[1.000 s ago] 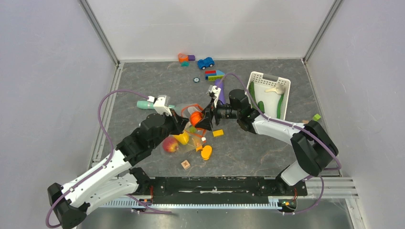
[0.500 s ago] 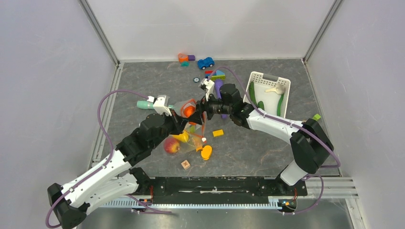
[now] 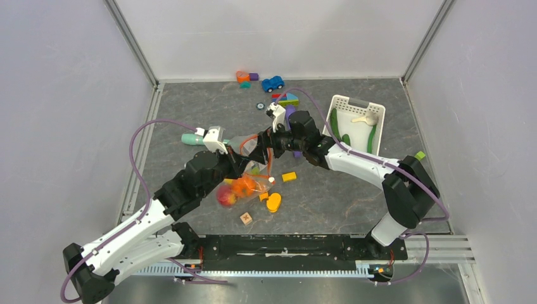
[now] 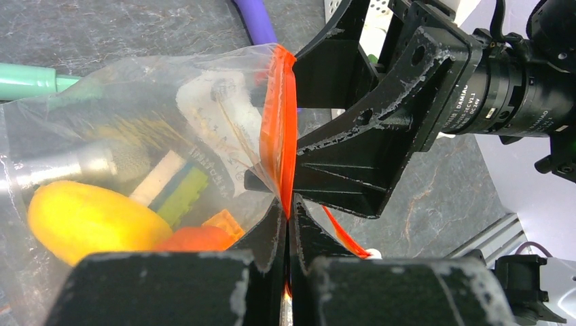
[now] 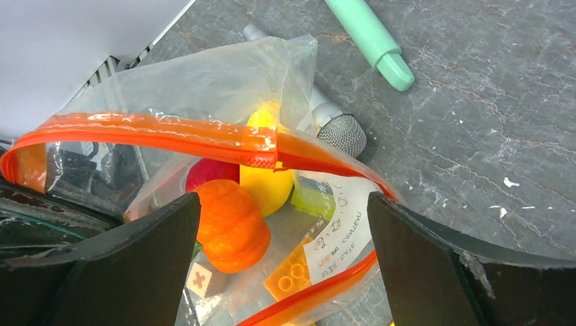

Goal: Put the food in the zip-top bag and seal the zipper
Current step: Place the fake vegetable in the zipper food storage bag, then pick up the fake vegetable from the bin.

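The clear zip-top bag (image 5: 204,81) hangs open under my right gripper (image 5: 282,204), which is open and empty just above the bag's mouth. The orange pumpkin (image 5: 227,224), yellow squash (image 5: 268,180) and red fruit (image 5: 207,171) lie inside, by the white label (image 5: 339,238). My left gripper (image 4: 289,210) is shut on the orange-red zipper (image 4: 278,129) and holds the mouth up. In the top view the pumpkin (image 3: 240,185) sits low in the bag, below my right gripper (image 3: 256,147). Green cucumbers (image 3: 334,120) and a white spoon (image 3: 366,118) lie in the white basket (image 3: 354,101).
An orange block (image 3: 273,202), a yellow block (image 3: 289,177) and a wooden cube (image 3: 246,218) lie near the bag. A teal tool (image 3: 190,139) and a purple tool (image 3: 291,120) flank it. A blue car (image 3: 273,83) and blocks (image 3: 244,77) sit at the back.
My right gripper carried the orange pumpkin left over the bag's mouth and opened. The pumpkin has dropped into the bag. My left gripper kept its hold on the zipper.
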Controlling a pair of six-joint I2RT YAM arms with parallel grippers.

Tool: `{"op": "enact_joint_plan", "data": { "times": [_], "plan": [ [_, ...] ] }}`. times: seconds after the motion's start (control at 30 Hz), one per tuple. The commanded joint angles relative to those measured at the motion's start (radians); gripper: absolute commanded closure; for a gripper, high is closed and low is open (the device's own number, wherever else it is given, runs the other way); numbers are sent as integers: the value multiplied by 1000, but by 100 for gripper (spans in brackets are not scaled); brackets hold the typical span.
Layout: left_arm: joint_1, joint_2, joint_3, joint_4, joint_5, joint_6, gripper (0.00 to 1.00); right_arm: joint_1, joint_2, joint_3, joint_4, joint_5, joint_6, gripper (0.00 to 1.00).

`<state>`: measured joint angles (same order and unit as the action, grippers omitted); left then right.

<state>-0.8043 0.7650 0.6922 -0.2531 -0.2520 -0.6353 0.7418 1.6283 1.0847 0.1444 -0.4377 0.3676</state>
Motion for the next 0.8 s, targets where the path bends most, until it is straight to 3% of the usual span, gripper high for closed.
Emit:
{"op": "enact_joint_plan", "data": {
  "times": [0.0, 0.27, 0.43, 0.77],
  "plan": [
    [-3, -16, -2, 49, -1, -4, 98, 1, -72, 30, -3, 18, -45, 2],
    [-2, -31, 1, 34, -24, -3, 98, -24, -212, -86, 52, 100, -75, 2],
    [-3, -50, -2, 29, -48, -2, 98, -134, -289, -158, 24, 125, -74, 2],
    [-3, -36, -3, 32, -43, -2, 98, -321, -379, -190, -226, 708, -153, 2]
  ]
}}
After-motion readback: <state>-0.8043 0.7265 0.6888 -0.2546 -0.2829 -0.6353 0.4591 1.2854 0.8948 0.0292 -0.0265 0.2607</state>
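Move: The next cucumber, along the near side of the white basket, lies roughly 27 cm to the right of the right hand, 10 cm ahead and some 14 cm below. The short cucumber is about 31 cm right and 4 cm ahead, the purple microphone on the way 12 cm right and 7 cm ahead, and the released pumpkin in the bag about 12 cm back and 4 cm left. From the left hand, that first cucumber is about 31 cm right, 13 cm ahead and 19 cm below. With its fingers staying wide open and empty, the right hand first rises about 5 cm out of the bag's mouth, then speeds up to the right and forward over the purple microphone towards the basket, ending some 20 cm away after sinking a little and turning about 35 degrees clockwise. The left hand keeps its shut pinch on the bag's orange zipper edge, easing up only about 1 cm. ##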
